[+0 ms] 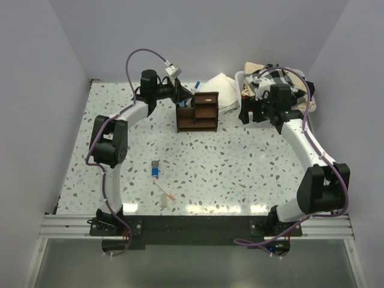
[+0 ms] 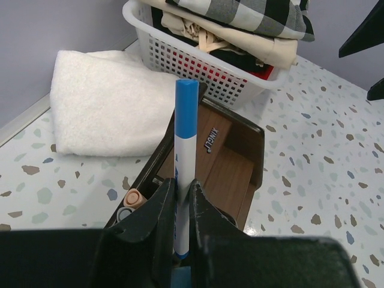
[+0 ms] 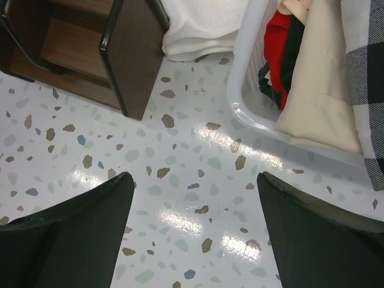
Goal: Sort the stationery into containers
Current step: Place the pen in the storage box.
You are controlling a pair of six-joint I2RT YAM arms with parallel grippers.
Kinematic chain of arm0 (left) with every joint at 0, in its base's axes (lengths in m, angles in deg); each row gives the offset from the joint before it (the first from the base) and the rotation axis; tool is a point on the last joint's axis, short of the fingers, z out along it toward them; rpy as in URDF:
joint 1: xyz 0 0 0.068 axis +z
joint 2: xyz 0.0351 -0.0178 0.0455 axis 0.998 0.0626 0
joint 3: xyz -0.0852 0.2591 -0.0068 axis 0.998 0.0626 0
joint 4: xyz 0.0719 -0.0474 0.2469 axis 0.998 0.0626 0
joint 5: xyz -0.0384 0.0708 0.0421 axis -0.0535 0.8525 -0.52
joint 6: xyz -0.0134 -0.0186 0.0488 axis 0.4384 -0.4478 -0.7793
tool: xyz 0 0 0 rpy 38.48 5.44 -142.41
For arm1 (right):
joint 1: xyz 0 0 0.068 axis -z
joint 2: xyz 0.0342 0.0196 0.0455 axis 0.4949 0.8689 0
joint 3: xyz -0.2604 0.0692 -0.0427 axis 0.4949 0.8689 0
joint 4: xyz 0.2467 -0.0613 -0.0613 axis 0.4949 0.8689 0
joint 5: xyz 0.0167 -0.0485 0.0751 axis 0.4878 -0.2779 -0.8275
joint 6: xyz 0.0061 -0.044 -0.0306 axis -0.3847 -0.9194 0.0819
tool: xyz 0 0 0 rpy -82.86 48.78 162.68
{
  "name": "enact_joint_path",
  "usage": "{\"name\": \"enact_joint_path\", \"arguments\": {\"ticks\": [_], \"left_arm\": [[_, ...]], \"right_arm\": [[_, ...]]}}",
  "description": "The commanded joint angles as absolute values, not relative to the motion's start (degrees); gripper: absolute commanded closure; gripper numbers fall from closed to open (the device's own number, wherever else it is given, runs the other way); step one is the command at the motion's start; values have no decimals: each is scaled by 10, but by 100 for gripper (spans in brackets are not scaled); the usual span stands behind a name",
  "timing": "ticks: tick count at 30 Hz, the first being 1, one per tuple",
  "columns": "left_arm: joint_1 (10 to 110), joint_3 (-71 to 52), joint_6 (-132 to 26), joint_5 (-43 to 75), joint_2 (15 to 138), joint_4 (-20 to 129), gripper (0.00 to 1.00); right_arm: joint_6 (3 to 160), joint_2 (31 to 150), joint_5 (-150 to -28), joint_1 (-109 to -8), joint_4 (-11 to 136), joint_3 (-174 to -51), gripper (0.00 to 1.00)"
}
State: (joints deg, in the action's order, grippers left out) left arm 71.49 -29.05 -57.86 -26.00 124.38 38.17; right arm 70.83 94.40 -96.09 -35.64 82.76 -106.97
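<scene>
My left gripper (image 2: 182,192) is shut on a white marker with a blue cap (image 2: 185,144), held upright over the dark brown wooden organizer (image 2: 231,168). An orange-capped pen (image 2: 134,198) and a grey one (image 2: 124,213) stand in its left compartment. From above, the left gripper (image 1: 180,93) hangs at the back left corner of the organizer (image 1: 198,113). A blue piece (image 1: 155,170), a thin pink-and-white pen (image 1: 165,189) and a beige stub (image 1: 164,203) lie on the table near the front. My right gripper (image 3: 195,180) is open over bare table, right of the organizer (image 3: 129,54).
A folded white towel (image 1: 223,90) lies behind the organizer. A white plastic basket (image 3: 252,102) of checkered and beige cloth stands at the back right, close to the right gripper (image 1: 255,114). Walls enclose the table at the back and on both sides.
</scene>
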Motion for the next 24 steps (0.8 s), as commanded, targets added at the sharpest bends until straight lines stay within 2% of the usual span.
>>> {"name": "enact_joint_path", "arguments": {"ticks": [1,6,11,20,24], "left_arm": [[718,-284,-577,-252,1241,356,85],[722,-279,-581,-245,1229,365,71],[726,-274,-589,-239,1221,372,63],[737,-273,-578,-270,1177,368,59],[736,-272,-572,-286,1104,362,58]], "right_arm": [[706,924,-961,-354,818,-1066,12],[706,930,-962,-354,814,-1069,12],[706,932,-963,-355,812,-1068,12],[705,937,-965,-354,811,-1071,12],[706,936,-966,-354,808,-1076,12]]}}
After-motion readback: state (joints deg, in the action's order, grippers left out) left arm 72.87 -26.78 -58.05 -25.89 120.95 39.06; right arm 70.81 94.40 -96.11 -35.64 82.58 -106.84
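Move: The left hand already holds the pen upright over the storage box's pen slot, whose middle is straight beneath it, roughly 8 cm down. The standing pens in that slot lie about 3 cm ahead, 1 cm right and 4 cm below the hand. The white towel is some 13 cm to its right, 2 cm ahead and 12 cm lower. From the idle right hand, the pen slot is about 23 cm left, 4 cm ahead and 8 cm down. The left fingers let go of the pen over the slot, opening from nearly shut to a bit under half wide while the hand all but stays put, still pointing mostly to the robot's right without turning. Only then does it back away from the pen, starting to the left and up, some 2 cm in all. ##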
